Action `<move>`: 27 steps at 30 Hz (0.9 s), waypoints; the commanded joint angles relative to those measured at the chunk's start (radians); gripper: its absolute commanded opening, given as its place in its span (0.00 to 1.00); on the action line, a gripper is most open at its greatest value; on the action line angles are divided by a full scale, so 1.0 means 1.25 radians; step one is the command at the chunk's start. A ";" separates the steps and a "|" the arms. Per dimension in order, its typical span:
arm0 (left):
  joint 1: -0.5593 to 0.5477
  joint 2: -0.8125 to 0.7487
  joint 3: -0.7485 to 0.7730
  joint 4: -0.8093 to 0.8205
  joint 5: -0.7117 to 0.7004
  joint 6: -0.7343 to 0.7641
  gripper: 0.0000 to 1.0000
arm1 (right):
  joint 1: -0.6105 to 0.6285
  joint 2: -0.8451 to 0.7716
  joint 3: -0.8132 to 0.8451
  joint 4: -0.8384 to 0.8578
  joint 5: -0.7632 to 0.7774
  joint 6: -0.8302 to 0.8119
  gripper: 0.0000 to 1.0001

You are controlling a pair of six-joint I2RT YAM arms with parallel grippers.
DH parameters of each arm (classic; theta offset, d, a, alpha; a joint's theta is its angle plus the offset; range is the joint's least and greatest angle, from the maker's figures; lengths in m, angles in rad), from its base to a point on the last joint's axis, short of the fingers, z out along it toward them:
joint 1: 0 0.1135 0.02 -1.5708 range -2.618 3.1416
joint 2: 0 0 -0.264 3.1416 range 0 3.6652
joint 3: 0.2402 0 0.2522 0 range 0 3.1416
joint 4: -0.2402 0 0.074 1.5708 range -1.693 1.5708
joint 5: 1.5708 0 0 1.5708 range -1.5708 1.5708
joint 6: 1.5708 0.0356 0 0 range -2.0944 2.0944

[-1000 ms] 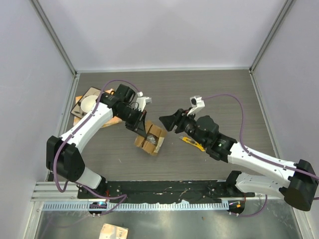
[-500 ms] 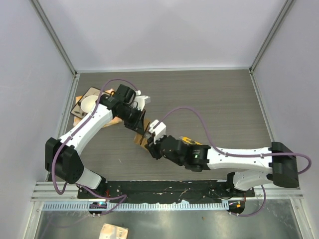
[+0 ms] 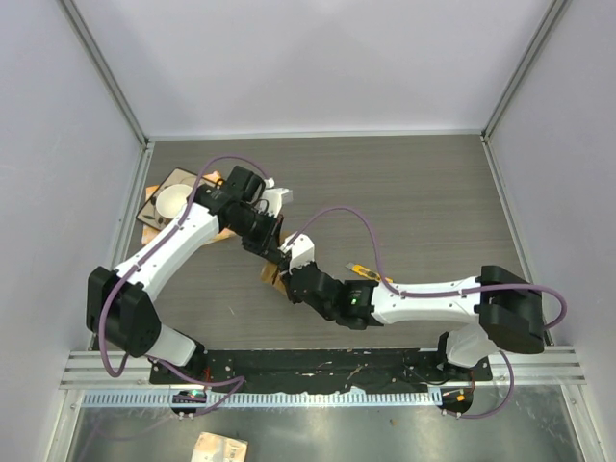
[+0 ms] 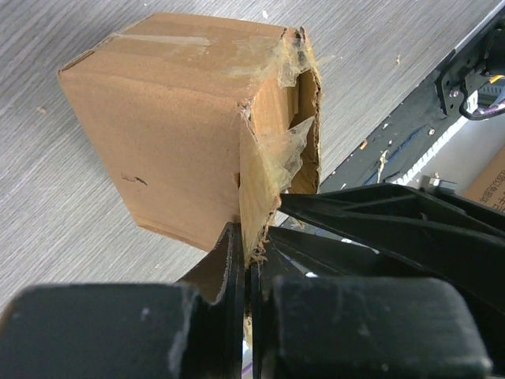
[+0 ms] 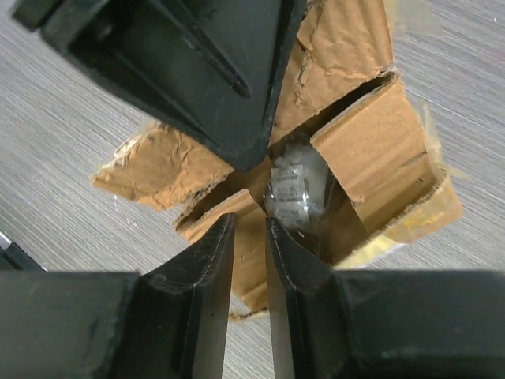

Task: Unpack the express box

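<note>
The express box [image 4: 173, 118] is a small brown cardboard box with torn tape; it also shows in the right wrist view [image 5: 371, 150] with its top flaps spread. A clear packet [image 5: 293, 189] lies inside. In the top view only a corner of the box [image 3: 270, 275] shows beneath the arms. My left gripper [image 4: 251, 245] is shut on one upright flap; it also shows in the top view [image 3: 271, 246] and the right wrist view [image 5: 213, 71]. My right gripper [image 5: 250, 229] hovers over the box opening [image 3: 287, 279], jaws a narrow gap apart, holding nothing.
A yellow utility knife [image 3: 370, 278] lies partly under my right arm. A flat brown card with a white cup [image 3: 169, 202] sits at the left wall. The black rail [image 4: 442, 103] marks the near table edge.
My right arm swung left from the table's middle to right over the box, and its jaws narrowed. My left gripper kept hold of the flap, barely moving.
</note>
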 commanded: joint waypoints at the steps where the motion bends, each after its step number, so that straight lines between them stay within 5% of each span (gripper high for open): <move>1: -0.006 -0.045 -0.002 0.013 0.029 -0.008 0.00 | -0.015 0.016 0.005 0.111 0.029 0.099 0.30; 16: -0.007 -0.049 -0.001 0.000 0.110 -0.031 0.00 | -0.100 0.025 -0.016 0.044 0.113 0.301 0.54; 27: -0.007 -0.033 0.011 -0.003 0.233 -0.037 0.00 | -0.097 0.055 -0.087 0.362 0.084 0.264 0.72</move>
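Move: My left hand already pinches one torn flap of the express box; the box's middle lies about 3 cm ahead, 3 cm right and 6 cm below that hand, and the plastic bag inside roughly 1 cm ahead, 2 cm right and 4 cm down. From my right fingertips, at the opening, the bag is some 4 cm ahead, 1 cm left and 4 cm lower. The held flap is about 2 cm ahead and 3 cm left at fingertip height. I spread my right fingers from partly open to well open across the mouth of the box while sending that hand forward about 5 cm and a little right, swinging it some 20 degrees clockwise and rolling its left side up, until one fingertip sits inside the far corner and the other beside the held flap. My left hand keeps its pinch on the flap and lifts it about 2 cm, easing slightly back and right. ##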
